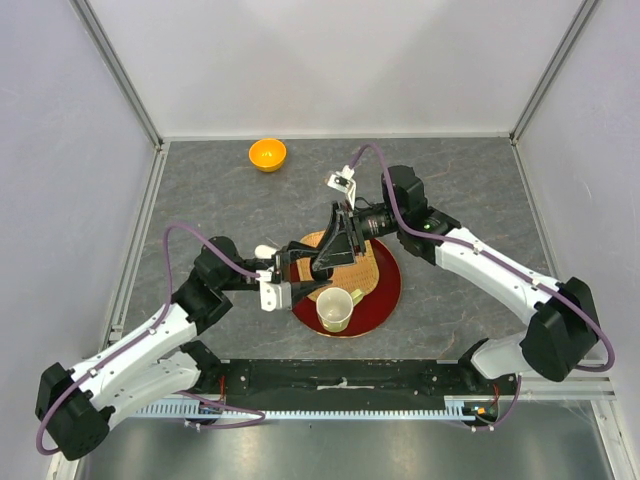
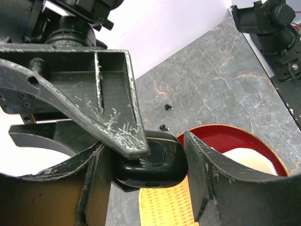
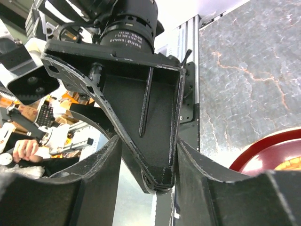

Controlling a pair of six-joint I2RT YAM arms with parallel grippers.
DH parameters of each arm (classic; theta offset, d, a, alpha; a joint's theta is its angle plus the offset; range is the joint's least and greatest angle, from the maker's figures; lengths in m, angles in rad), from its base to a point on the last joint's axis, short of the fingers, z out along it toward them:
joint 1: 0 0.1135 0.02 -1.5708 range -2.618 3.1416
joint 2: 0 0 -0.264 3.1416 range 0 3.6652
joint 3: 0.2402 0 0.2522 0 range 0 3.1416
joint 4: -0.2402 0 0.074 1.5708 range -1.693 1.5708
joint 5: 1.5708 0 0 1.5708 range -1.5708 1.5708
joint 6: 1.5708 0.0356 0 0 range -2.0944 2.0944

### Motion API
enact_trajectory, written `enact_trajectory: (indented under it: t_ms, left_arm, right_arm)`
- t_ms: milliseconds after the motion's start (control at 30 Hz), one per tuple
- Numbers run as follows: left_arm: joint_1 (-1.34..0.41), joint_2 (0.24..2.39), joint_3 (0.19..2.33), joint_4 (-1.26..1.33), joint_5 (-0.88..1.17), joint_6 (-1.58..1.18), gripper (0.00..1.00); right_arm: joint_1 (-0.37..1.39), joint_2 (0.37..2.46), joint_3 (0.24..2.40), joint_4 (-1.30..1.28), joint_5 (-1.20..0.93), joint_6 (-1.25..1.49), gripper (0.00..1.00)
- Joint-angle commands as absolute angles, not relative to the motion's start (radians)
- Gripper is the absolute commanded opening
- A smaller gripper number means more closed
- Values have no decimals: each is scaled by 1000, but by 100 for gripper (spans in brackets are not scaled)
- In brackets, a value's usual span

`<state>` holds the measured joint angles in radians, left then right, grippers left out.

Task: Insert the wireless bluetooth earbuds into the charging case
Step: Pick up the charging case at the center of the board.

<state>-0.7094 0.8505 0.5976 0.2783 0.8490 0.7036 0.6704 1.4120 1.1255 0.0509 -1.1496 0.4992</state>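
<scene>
The glossy black charging case [image 2: 157, 172] hangs lid down over a woven yellow mat [image 2: 164, 207]. My left gripper [image 2: 146, 155] is shut on it, one finger against each side. My right gripper [image 3: 149, 146] meets it over the plate [image 1: 385, 300], jaws apart. One of its fingers [image 2: 94, 89] lies across the top of the case. In the right wrist view a left finger fills the gap and hides the case. Two tiny black earbuds [image 2: 168, 107] [image 2: 163, 126] lie on the grey table beyond the case.
A cream cup [image 1: 335, 310] stands on the red plate's near side, close to both grippers. An orange bowl [image 1: 267, 154] sits at the back left. A small white thing [image 1: 263, 249] lies on the table by my left wrist, too small to identify.
</scene>
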Motion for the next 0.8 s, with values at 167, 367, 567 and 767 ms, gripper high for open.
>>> enact_trajectory:
  t_ms: [167, 367, 567, 767]
  left_arm:
    - [-713, 808, 488, 415, 741, 578, 2]
    - [-715, 790, 431, 550, 618, 508, 2]
    - [-716, 775, 348, 771, 496, 445, 2]
    - [-719, 790, 308, 916, 443, 408, 2]
  right_arm:
    - [677, 1344, 1127, 153, -1054, 520, 57]
    - [675, 1310, 1108, 114, -916, 497, 70]
    - [675, 1250, 1048, 135, -778, 541, 76]
    - [675, 1230, 974, 225, -759, 612, 75]
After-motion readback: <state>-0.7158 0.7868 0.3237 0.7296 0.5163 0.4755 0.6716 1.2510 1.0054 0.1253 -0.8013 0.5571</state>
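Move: The black charging case is already pinched between the left fingertips, while the right hand's loosening fingers still surround it, its middle about 1 cm to the left of the right hand point. From the left hand, the wicker basket lies some 19 cm below, 2 cm ahead and 4 cm to the right; the white mug 15 cm below, 8 cm back and 3 cm right. The white earbud case is 6 cm ahead, 14 cm left and 19 cm below. The black case stays clamped in the left fingers and is drawn out from between the right ones, going about 3 cm forward and nearly as far left, with a slight dip, as that wrist turns counter-clockwise and rolls. The right fingers keep opening from about half to three-quarters and come clear; that hand goes roughly 3 cm forward, late edging right and a little up, turning some 20 degrees clockwise. ##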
